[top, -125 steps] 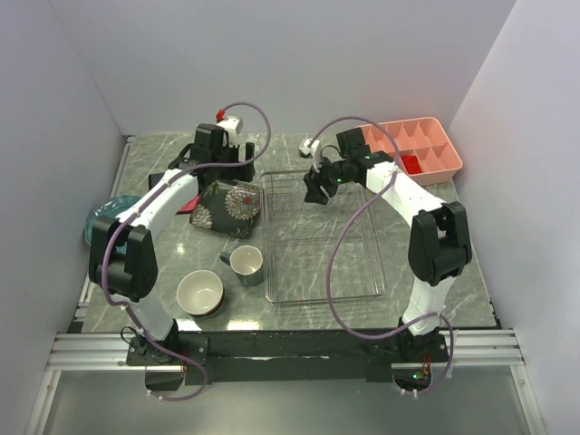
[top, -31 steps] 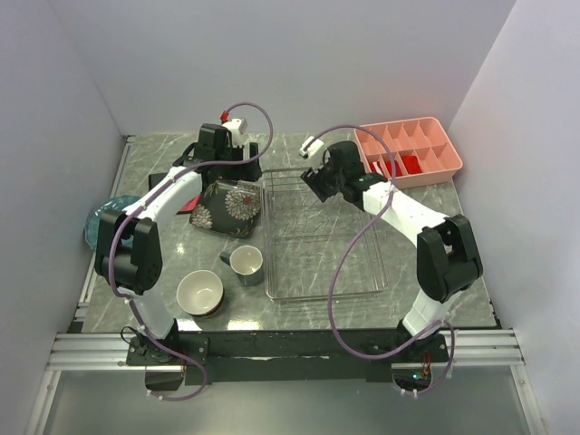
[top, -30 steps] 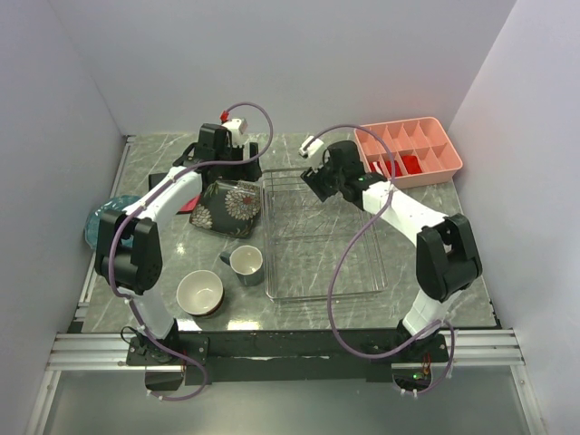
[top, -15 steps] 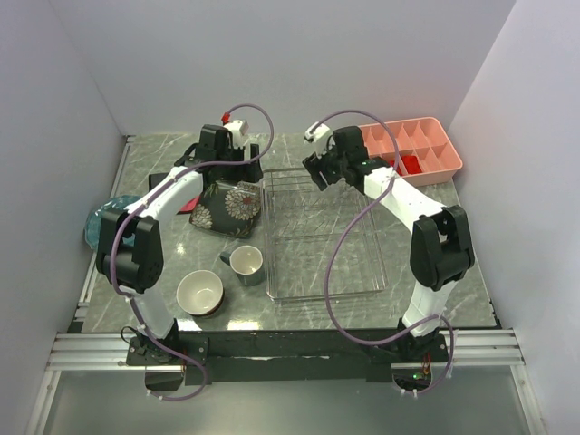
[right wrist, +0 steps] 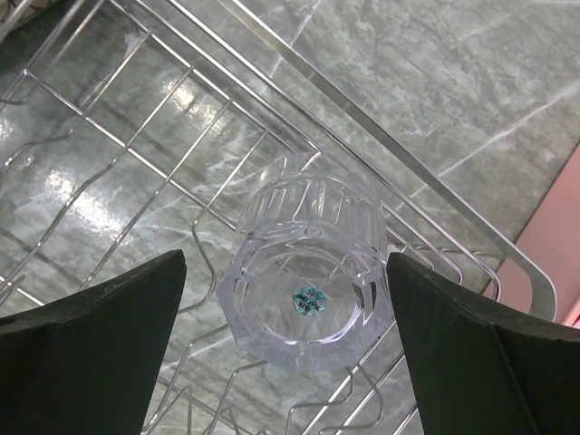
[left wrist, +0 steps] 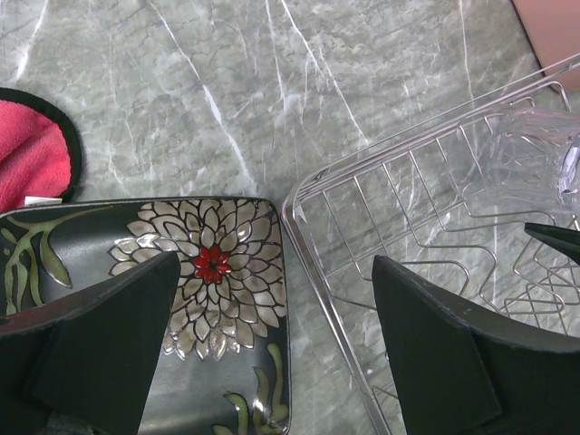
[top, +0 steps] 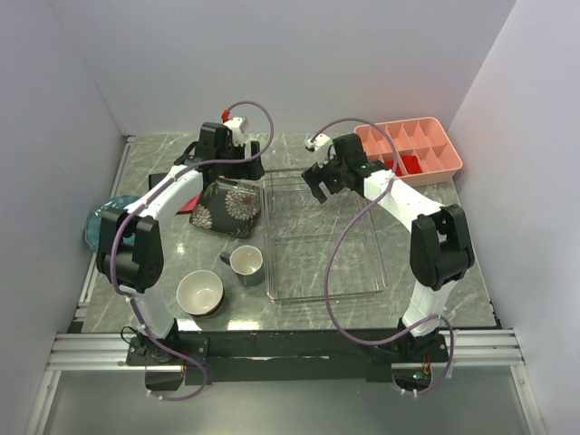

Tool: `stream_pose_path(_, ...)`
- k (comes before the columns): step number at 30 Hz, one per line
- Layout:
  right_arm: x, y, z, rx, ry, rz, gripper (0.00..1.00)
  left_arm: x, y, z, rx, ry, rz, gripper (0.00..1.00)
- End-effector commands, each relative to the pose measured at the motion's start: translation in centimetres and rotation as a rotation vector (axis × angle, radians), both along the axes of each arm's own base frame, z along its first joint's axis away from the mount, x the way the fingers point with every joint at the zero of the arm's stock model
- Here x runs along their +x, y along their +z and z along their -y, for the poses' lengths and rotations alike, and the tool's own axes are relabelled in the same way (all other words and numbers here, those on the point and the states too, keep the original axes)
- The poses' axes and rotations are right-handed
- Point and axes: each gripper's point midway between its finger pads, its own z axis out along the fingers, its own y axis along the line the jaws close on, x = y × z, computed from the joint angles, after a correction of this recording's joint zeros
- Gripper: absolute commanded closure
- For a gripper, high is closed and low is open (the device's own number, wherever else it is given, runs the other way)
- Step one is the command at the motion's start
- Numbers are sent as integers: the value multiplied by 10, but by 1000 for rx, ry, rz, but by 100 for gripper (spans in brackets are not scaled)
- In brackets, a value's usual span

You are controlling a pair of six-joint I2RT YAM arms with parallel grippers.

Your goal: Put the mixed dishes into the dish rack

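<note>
The dish rack lies in the middle of the table, and a clear glass stands upside down on its wires at the far end. My right gripper is open, its fingers on either side of the glass and clear of it. The square dark plate with white flowers lies just left of the rack. My left gripper hovers open above the plate's right edge, holding nothing. The grey-blue mug and the cream-lined bowl sit nearer the front.
A round blue plate sits at the table's left edge. The pink compartment tray stands at the back right with something red in it. A red-pink cloth lies left of the square plate. Grey walls close in three sides.
My right gripper's jaws have spread wide off the clear glass, which now stands free in the rack. The left arm has hardly moved.
</note>
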Motion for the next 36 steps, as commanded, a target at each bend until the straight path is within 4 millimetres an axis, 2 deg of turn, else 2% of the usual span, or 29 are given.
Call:
stream_pose_path(1,-2,17,8,-11,-21,30,0,9,24,11,-43,-17,63,7)
stream_pose_path(5,-5,7,10,-31,-16,3,2,10,25,10,-42,-16,67,7)
stream_pose_path(8,-9,4,11,-42,-5,-6,9,10,25,10,-39,-12,67,7)
stream_pose_path(11,-13,6,11,-44,21,-13,26,9,24,10,-40,-13,64,7)
stream_pose_path(12,-13,9,8,-36,38,-13,37,9,23,10,-40,-13,64,7)
stream_pose_path(13,-17,8,9,-39,45,-27,41,8,23,11,-42,-15,61,7)
stream_pose_path(14,-17,10,8,-34,51,-30,50,9,23,11,-43,-14,62,7)
stream_pose_path(17,-17,19,5,-36,76,-39,57,9,20,13,-45,-20,56,7)
stream_pose_path(19,-20,18,7,-47,90,-69,58,9,20,16,-48,-25,55,7)
stream_pose_path(20,-16,25,6,-51,97,-57,59,9,19,16,-47,-23,53,7)
stream_pose_path(22,-19,17,7,-66,110,-107,60,10,20,17,-50,-27,55,7)
stream_pose_path(23,-15,23,5,-67,115,-100,62,11,18,18,-51,-31,52,7)
stream_pose_path(24,-14,17,8,-72,109,-122,62,10,18,21,-53,-38,51,7)
stream_pose_path(26,-9,22,8,-75,117,-113,62,11,14,24,-43,-41,49,7)
stream_pose_path(28,-12,15,11,-96,122,-160,62,12,12,32,-38,-58,49,7)
stream_pose_path(29,-5,17,10,-100,128,-163,63,13,7,34,-34,-59,39,7)
stream_pose_path(30,-12,14,13,-113,129,-210,63,16,11,38,-36,-62,47,7)
stream_pose_path(32,-7,13,14,-126,142,-232,64,20,6,40,-31,-55,38,7)
stream_pose_path(36,-13,9,20,-161,170,-294,65,25,10,42,-39,-48,45,7)
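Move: The upside-down clear glass already sits between the right hand's open fingers, its middle about 1 cm ahead and 3 cm below. The dish rack's middle lies roughly 9 cm back and 3 cm right of that hand, 8 cm lower; the pink cutlery tray is some 10 cm ahead and 21 cm right, about 9 cm lower. From the left hand the glass is about 13 cm right, 2 cm back and 6 cm below. The right hand's fingers close on the sides of the glass and pinch it, after easing about 1 cm to the right. Keeping that grip, the hand draws back and up a little, then edges forward again while tipping its fingers some 10 degrees further down with a slight counter-clockwise turn. Late on, the left hand, open and empty, slides about 3.5 cm right towards the glass, sinking slightly. ##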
